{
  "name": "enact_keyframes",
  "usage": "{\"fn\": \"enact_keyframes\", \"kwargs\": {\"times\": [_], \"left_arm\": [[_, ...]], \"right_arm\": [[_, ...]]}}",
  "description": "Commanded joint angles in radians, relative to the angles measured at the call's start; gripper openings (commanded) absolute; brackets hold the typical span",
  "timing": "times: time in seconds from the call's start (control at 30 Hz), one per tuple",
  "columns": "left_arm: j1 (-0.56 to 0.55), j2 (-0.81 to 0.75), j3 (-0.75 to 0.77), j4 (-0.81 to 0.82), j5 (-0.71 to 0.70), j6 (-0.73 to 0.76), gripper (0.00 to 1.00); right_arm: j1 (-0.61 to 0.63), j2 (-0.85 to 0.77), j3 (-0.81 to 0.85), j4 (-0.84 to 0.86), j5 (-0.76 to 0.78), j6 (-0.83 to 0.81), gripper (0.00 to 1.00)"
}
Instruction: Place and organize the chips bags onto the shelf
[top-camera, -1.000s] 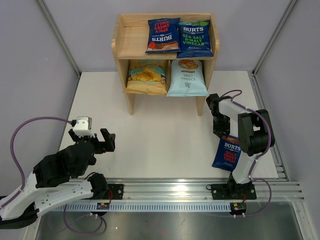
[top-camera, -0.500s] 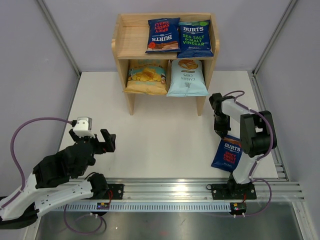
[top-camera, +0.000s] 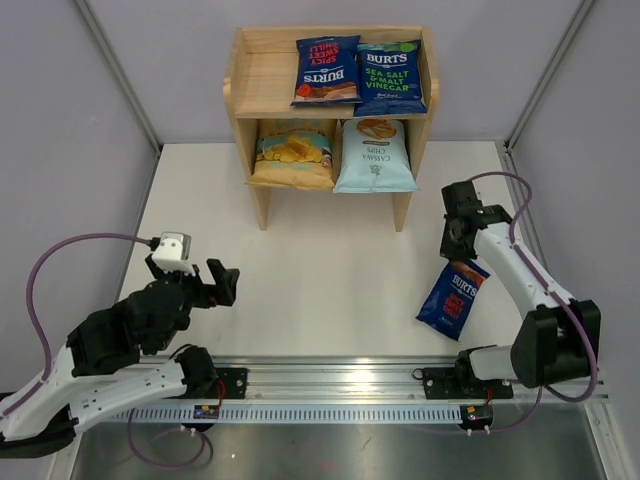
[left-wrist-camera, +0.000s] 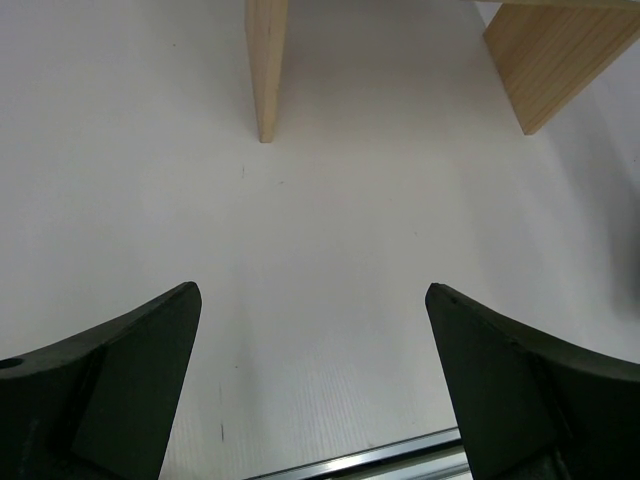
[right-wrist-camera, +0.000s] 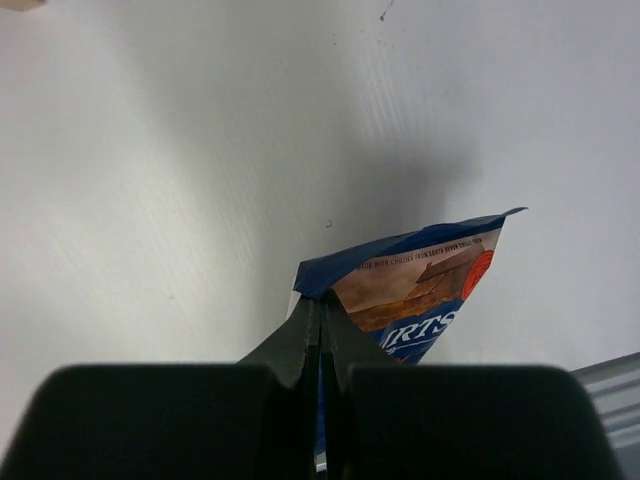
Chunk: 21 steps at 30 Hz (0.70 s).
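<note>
My right gripper (top-camera: 459, 250) (right-wrist-camera: 320, 305) is shut on the top edge of a dark blue BURTS chips bag (top-camera: 453, 298) (right-wrist-camera: 420, 290), which hangs tilted over the table at the right. The wooden shelf (top-camera: 255, 85) stands at the back. Its upper tier holds two dark blue BURTS bags (top-camera: 327, 71) (top-camera: 390, 78) side by side at the right. Below them lie a yellow-and-teal bag (top-camera: 292, 152) and a pale blue cassava bag (top-camera: 375, 155). My left gripper (top-camera: 218, 282) (left-wrist-camera: 312, 330) is open over bare table at the near left, holding nothing.
The left part of the shelf's upper tier (top-camera: 265, 75) is bare wood. Shelf legs (left-wrist-camera: 266, 65) (left-wrist-camera: 545, 60) show ahead in the left wrist view. An aluminium rail (top-camera: 330, 378) runs along the near edge, and grey walls (top-camera: 60, 130) close in both sides.
My right gripper has closed on the bag's top edge and risen, lifting and swinging the bag. My left arm has shifted only slightly.
</note>
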Motion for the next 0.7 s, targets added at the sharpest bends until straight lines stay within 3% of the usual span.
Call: {"fn": "enact_keyframes", "kwargs": {"times": [0.0,0.17,0.4,0.53,0.67], "left_arm": [[0.005,0.048,0.005,0.065,0.056,0.025,0.99],[0.003,0.111,-0.033,0.144,0.137,-0.02,0.99],[-0.029,0.07,-0.314,0.737,0.433,0.028,0.99],[-0.133,0.08,-0.403,0.957,0.411,0.103,0.99],[-0.281,0.131,-0.466,1.19,0.319,0.283,0.99]], "right_arm": [[-0.007,-0.124,-0.022,0.031,-0.055,0.036,0.0],[-0.007,-0.351,-0.072,0.102,-0.171,0.112,0.0],[-0.007,-0.612,-0.169,0.229,-0.34,0.322,0.0],[-0.007,-0.714,-0.219,0.294,-0.458,0.529,0.0],[-0.007,-0.771,-0.273,0.398,-0.534,0.71,0.0]]}}
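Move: The right hand already pinches the spicy chilli bag by its top edge; the bag's middle lies about 8 cm back and 6 cm below. From this hand, the free left end of the upper shelf is some 24 cm ahead, 42 cm left and 25 cm up, the sweet chilli bag next to it roughly 24 ahead, 31 left and 26 up. From the open left hand, the spicy chilli bag is about 57 cm right, 4 ahead and 22 below. Keeping its pinch on the top edge of the spicy chilli bag, the right hand carries the bag up about 14 cm, over to the left and a little back, while its wrist swings the down-pointing fingers out to point forward and somewhat left, some 60 degrees in all. The left hand, empty and wide open, sweeps about 17 cm to the right towards the bag, turning clockwise as it dips and then starts to rise again. ##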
